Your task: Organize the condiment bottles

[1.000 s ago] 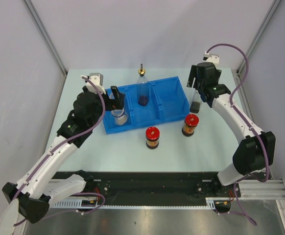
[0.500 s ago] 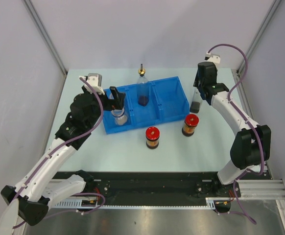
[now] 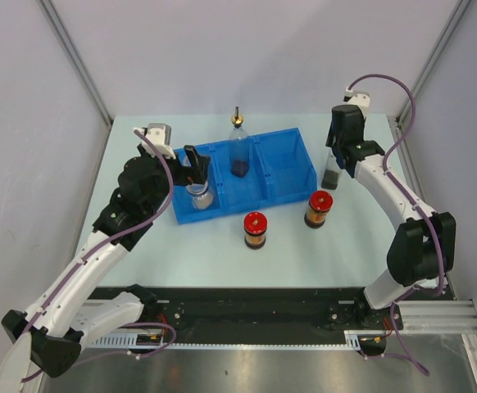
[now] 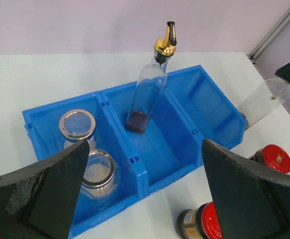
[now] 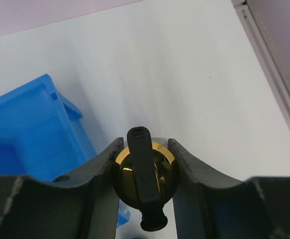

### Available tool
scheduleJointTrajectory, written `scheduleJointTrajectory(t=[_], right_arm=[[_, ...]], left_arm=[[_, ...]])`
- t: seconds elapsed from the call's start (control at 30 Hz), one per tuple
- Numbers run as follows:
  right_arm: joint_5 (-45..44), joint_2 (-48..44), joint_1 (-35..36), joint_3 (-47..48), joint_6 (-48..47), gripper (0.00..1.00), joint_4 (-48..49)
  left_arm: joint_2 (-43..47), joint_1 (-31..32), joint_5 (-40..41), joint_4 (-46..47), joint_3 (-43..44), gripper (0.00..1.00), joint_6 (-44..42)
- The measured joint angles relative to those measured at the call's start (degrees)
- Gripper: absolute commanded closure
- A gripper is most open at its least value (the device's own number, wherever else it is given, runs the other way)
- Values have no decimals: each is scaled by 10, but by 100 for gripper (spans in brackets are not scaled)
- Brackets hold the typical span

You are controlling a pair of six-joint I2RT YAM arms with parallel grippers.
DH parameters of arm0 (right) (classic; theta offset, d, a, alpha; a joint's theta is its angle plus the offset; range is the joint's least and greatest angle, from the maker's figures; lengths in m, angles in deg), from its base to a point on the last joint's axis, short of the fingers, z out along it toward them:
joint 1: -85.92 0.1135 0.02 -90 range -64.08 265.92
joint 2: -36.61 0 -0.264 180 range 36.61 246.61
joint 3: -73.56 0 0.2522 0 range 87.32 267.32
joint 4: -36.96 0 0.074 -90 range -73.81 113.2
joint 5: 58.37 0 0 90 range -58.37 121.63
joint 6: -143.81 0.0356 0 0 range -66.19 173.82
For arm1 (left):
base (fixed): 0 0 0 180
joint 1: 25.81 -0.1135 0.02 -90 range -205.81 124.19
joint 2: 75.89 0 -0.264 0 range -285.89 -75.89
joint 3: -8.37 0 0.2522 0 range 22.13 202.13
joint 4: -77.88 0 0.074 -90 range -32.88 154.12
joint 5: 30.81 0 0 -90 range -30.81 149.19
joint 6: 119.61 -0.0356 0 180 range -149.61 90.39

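The blue tray (image 3: 288,168) holds two short clear jars (image 3: 200,195) in its left compartment and a tall clear bottle with a gold spout (image 3: 238,151) in the middle one. My left gripper (image 3: 194,166) hovers open and empty over the left compartment; its wrist view shows both jars (image 4: 77,125) (image 4: 97,170) and the bottle (image 4: 148,89). My right gripper (image 3: 334,153) is shut on the gold spout (image 5: 145,172) of the second tall bottle (image 3: 330,173), which stands on the table right of the tray. Two red-lidded jars (image 3: 256,229) (image 3: 319,209) stand in front of the tray.
The tray's right compartment (image 4: 205,102) has nothing in it. The second bottle (image 4: 262,102) and the red-lidded jars (image 4: 270,159) (image 4: 202,224) also show in the left wrist view. Walls and frame posts enclose the table (image 3: 181,254).
My right gripper has turned and closed in over the second bottle's spout. My left arm has drawn back a little to the left. The bottles and jars have not moved.
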Motion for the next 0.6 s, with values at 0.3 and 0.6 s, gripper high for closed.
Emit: scheduleJointTrajectory(t=[0.3, 0.6], right_arm=[[-23, -105, 2, -7, -24, 100, -4], [-30, -155, 84, 49, -45, 100, -19]], left_arm=[[1, 0, 0, -1, 0, 0, 1], [14, 0, 0, -13, 0, 0, 3]])
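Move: The second oil bottle, gripped by its gold cap in the right hand, is bound for the middle compartment of the blue tray, about 23 cm to the left, level or 1 cm ahead, and 21 cm below that hand. The standing oil bottle is there, 24 cm left and 3 cm ahead; the right compartment lies 11 cm left and 4 cm ahead. The nearer red-lidded jar is 14 cm back, 5 cm left. From the left hand the middle compartment is about 17 cm ahead, 8 cm right, 30 cm below. The oil bottle comes up off the table in the right hand's unchanged grip on its gold cap: up about 15 cm while being drawn back some 6 cm, first edging slightly right, then swinging left about 5 cm at the end. As it rises, the wrist tips the fingers up by roughly 15 degrees, close to level, and begins to turn counter-clockwise. ##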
